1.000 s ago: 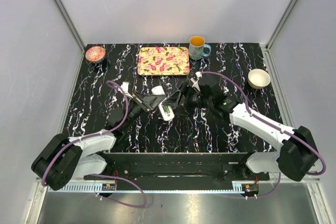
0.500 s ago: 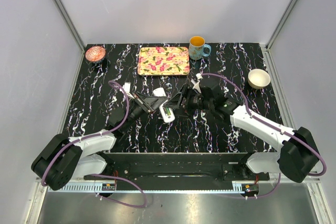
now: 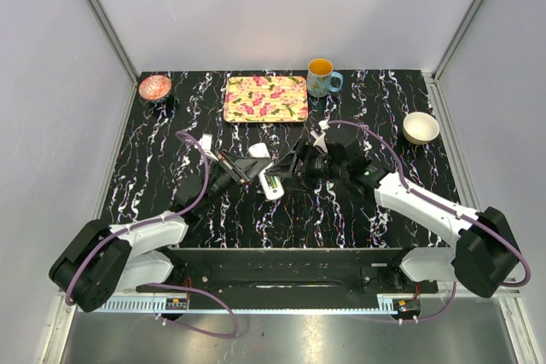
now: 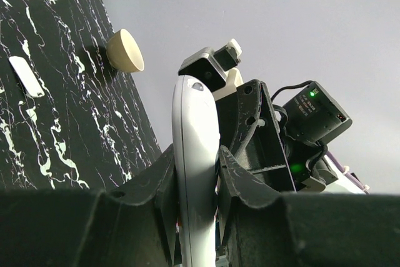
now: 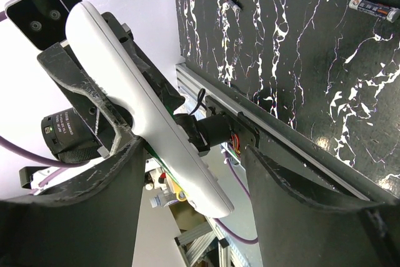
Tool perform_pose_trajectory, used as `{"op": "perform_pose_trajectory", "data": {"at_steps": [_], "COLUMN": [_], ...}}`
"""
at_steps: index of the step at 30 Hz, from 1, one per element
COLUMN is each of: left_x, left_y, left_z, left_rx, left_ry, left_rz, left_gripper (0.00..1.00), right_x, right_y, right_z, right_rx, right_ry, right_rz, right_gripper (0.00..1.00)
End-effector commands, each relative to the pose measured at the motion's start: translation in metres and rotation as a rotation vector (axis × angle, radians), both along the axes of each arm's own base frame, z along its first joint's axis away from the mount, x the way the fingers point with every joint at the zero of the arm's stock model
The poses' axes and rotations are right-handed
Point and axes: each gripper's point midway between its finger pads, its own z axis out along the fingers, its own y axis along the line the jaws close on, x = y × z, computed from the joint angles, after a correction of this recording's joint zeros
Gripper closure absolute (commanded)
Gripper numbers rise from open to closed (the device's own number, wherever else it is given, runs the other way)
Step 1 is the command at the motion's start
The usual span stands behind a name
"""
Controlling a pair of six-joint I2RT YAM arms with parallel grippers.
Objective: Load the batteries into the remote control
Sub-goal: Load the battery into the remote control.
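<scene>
The white remote control [image 3: 271, 183] is held off the table, my left gripper [image 3: 249, 171] shut on it. In the left wrist view the remote control [image 4: 195, 148] stands edge-on between the left gripper's [image 4: 197, 154] jaws. My right gripper [image 3: 288, 166] is open at the remote's other end. In the right wrist view the remote control [image 5: 144, 110] runs slantwise between the right gripper's [image 5: 187, 148] spread fingers, close to the left finger and apart from the right one. Two batteries lie on the black table: a reddish one [image 5: 374, 9] and a small dark one [image 5: 231, 1].
A small white cover piece [image 3: 258, 150] lies to the right of the remote, also visible in the left wrist view [image 4: 26, 76]. At the back stand a flowered tray [image 3: 264, 98], a mug [image 3: 321, 77] and a pink dish [image 3: 154, 87]. A white bowl [image 3: 421, 128] sits far right.
My right gripper has barely moved and its jaws have narrowed a little. The left gripper still holds the remote in about the same place.
</scene>
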Motion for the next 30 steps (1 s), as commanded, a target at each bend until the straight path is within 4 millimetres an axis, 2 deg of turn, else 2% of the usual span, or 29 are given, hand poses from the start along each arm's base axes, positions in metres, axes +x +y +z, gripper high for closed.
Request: {"op": "perform_pose_trajectory", "data": {"at_steps": [1, 15, 16, 18, 19, 20, 21, 25, 26, 30], "left_x": [0.004, 0.004, 0.004, 0.005, 0.007, 0.008, 0.01, 0.012, 0.012, 0.01], "left_y": [0.016, 0.016, 0.014, 0.011, 0.009, 0.007, 0.006, 0.004, 0.004, 0.001], "left_z": [0.073, 0.085, 0.083, 0.08, 0.072, 0.067, 0.062, 0.044, 0.042, 0.039], "left_rx": [-0.148, -0.181, -0.176, -0.161, -0.14, -0.126, -0.114, -0.076, -0.074, -0.067], "left_ry": [-0.185, -0.189, -0.182, -0.168, -0.146, -0.132, -0.118, -0.068, -0.062, -0.045], "left_rz": [0.082, 0.072, 0.064, 0.051, 0.048, 0.045, 0.047, 0.045, 0.04, 0.025], "left_gripper": [1.0, 1.0, 1.0, 1.0, 1.0, 1.0, 1.0, 1.0, 1.0, 1.0], "right_x": [-0.017, -0.019, -0.019, -0.017, -0.017, -0.012, -0.011, -0.006, -0.004, 0.0], "right_y": [-0.008, -0.009, -0.009, -0.008, -0.009, -0.008, -0.008, -0.007, -0.007, -0.012], "right_z": [-0.017, -0.028, -0.027, -0.017, -0.014, -0.002, 0.002, 0.019, 0.025, 0.032], "right_rx": [-0.038, -0.062, -0.064, -0.051, -0.059, -0.052, -0.055, -0.057, -0.053, -0.084], "right_ry": [0.053, 0.062, 0.051, 0.021, 0.013, -0.023, -0.034, -0.083, -0.101, -0.164], "right_rz": [0.048, 0.066, 0.072, 0.073, 0.073, 0.062, 0.059, 0.06, 0.058, 0.055], "right_gripper": [0.33, 0.32, 0.27, 0.2, 0.13, 0.11, 0.09, 0.07, 0.07, 0.09]}}
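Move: Just beside the right fingertips, the battery compartment of the remote control lies about 1 cm back, 2 cm left and 1 cm above the right hand point. From the left hand, which holds the remote, that compartment is roughly 4 cm back and 3 cm right, level in height. On the table some 18 cm below the right hand are a loose battery, about 6 cm back and 5 cm left, and the white cover, about 5 cm ahead and 13 cm right. Staying at the compartment with one fingertip on the battery side of the remote, the right hand barely shifts at first, then opens its fingers from about two thirds to nearly full, sinking slightly before it rises and draws about 1 cm right, off the battery, with a wrist tilt of some 5 degrees. The left hand keeps its pinch on the remote, easing under 1 cm forward and up late on. ##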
